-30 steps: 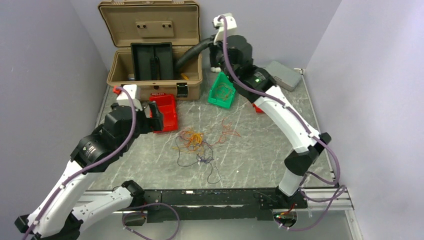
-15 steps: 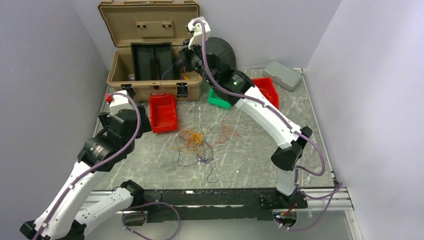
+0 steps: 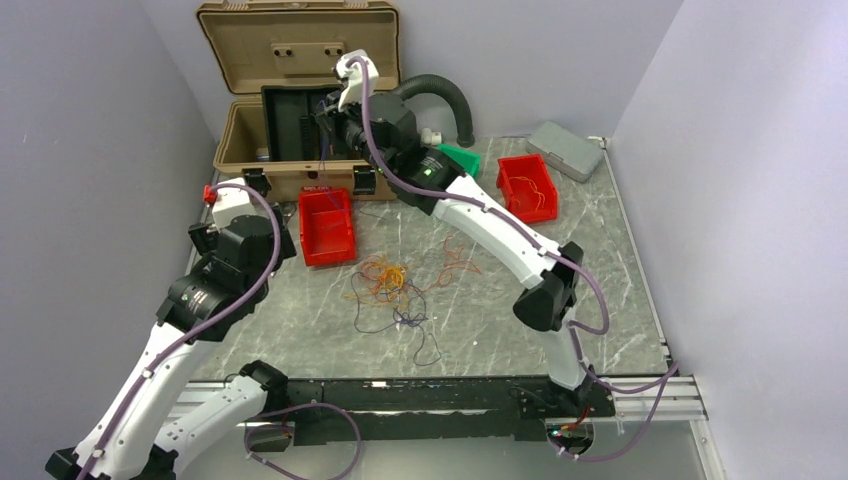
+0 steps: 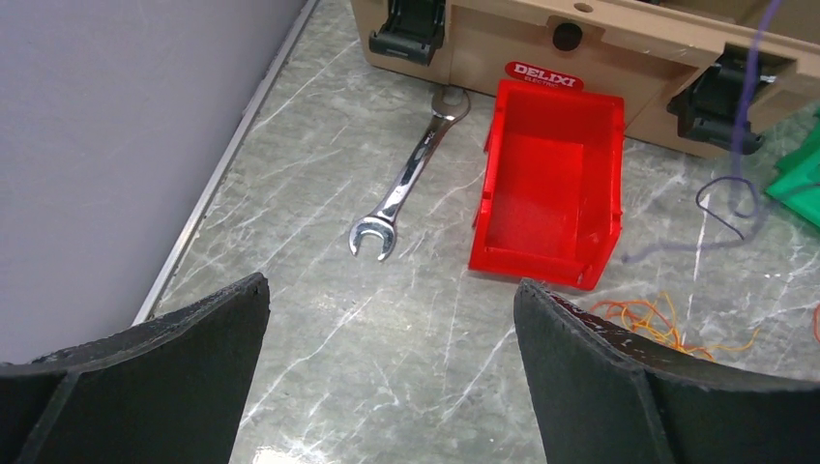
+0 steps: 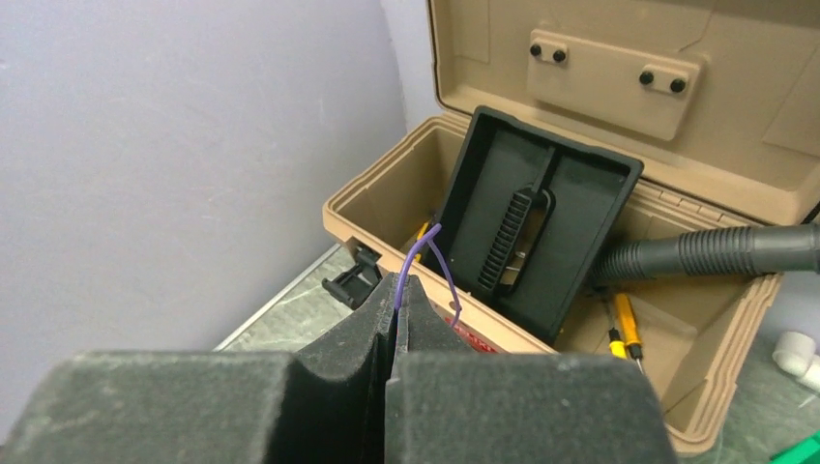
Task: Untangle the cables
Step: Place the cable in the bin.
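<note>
The cables (image 3: 392, 285) lie as a loose tangle of orange, red and dark thin wires mid-table; their orange edge (image 4: 667, 324) shows in the left wrist view. My right gripper (image 5: 398, 285) is shut on one thin purple wire (image 5: 435, 253), held over the open tan toolbox (image 5: 387, 193). The wire's free end (image 4: 730, 198) dangles to the table in front of the box. In the top view that gripper (image 3: 333, 115) sits above the box's black tray. My left gripper (image 4: 392, 290) is open and holds nothing, above bare table left of the tangle.
A red bin (image 4: 551, 184) and a wrench (image 4: 406, 179) lie in front of the toolbox. A second red bin (image 3: 527, 187) holding wires, a green bin (image 3: 462, 158), a grey box (image 3: 565, 148) and a black hose (image 3: 440, 90) are at the back right. Walls close both sides.
The right arm has swung left from over the green bin to above the toolbox, staying shut. The left arm has drawn back left from the red bin, still open.
</note>
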`<state>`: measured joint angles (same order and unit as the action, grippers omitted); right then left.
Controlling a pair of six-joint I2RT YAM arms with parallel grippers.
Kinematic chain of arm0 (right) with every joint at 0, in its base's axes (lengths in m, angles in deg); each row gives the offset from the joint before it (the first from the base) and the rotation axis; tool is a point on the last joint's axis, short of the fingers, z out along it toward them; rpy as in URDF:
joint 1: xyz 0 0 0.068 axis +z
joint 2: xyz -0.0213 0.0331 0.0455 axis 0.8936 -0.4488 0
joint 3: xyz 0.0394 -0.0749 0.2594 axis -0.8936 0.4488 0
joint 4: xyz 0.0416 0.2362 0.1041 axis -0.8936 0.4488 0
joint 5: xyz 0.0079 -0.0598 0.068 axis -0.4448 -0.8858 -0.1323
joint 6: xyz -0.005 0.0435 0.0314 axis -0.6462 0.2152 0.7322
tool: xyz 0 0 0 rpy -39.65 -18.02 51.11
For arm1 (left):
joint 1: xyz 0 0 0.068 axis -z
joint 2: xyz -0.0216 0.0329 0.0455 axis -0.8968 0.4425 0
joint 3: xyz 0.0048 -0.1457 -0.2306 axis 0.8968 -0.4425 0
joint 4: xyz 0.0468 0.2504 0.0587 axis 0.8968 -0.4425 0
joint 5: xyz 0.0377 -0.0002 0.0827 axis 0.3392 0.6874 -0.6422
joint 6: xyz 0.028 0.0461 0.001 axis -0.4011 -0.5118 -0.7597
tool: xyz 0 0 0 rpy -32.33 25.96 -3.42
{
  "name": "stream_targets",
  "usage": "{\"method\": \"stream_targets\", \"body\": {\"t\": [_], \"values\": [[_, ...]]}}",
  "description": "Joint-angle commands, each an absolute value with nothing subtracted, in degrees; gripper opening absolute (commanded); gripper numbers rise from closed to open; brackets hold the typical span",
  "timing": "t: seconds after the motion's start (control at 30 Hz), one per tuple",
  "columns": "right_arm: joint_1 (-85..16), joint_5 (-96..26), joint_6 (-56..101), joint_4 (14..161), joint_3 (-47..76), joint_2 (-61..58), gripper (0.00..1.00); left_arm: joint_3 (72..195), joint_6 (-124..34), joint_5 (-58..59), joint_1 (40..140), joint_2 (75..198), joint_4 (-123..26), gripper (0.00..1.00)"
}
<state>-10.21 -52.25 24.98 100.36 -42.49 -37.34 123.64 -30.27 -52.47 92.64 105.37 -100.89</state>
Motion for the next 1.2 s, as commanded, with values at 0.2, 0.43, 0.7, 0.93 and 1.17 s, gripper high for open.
{"method": "stream_targets", "body": {"t": [0.2,0.43,0.7,0.93,1.17], "values": [[-10.96,-53.37,24.19,92.22,-48.36,-45.05,0.0,123.27,-34.19,-48.66,88.43,108.85,-96.27,0.99],[-13.74,-49.08,28.28,87.35,-46.29,-50.45,0.0,123.45,-35.78,-41.88,82.12,112.13,-94.0,0.99],[-15.08,-48.04,27.46,79.55,-38.65,-55.84,0.0,126.46,-36.56,-35.66,77.66,117.87,-93.37,0.99],[-15.34,-40.92,24.1,72.61,-27.74,-56.25,0.0,128.7,-35.54,-31.6,74.99,121.09,-93.71,0.99],[-14.54,-34.89,21.52,69.43,-16.99,-54.98,0.0,128.79,-34.27,-26.67,73.39,122.43,-93.52,0.99]]}}
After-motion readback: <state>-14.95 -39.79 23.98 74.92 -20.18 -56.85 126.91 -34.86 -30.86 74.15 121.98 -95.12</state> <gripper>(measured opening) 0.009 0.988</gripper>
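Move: The right hand has the purple cable pinched high over the front of the tool box; the red bin in front of that box lies about 41 cm below it, some 3 cm ahead and 6 cm left. The wrench is about 10 cm left of the bin and 2 cm nearer the bases, the tool box's middle some 19 cm beyond the bin and 4 cm left of it, and the orange cable tangle 12 cm back and 10 cm right of the hand. From the left hand, the bin is about 18 cm ahead, 8 cm right and 26 cm down. Keeping its fingers shut on the purple cable, the right hand comes down about 30 cm towards the red bin in front of the tool box, first easing some 9 cm forward and a little left while sinking gently, then plunging and drawing back about 3 cm as the fingers tip down some 15 degrees. The empty left hand, still wide open, moves about 6 cm forward and 5 cm down on the wrench side of the bin, its fingertips dipping too. ##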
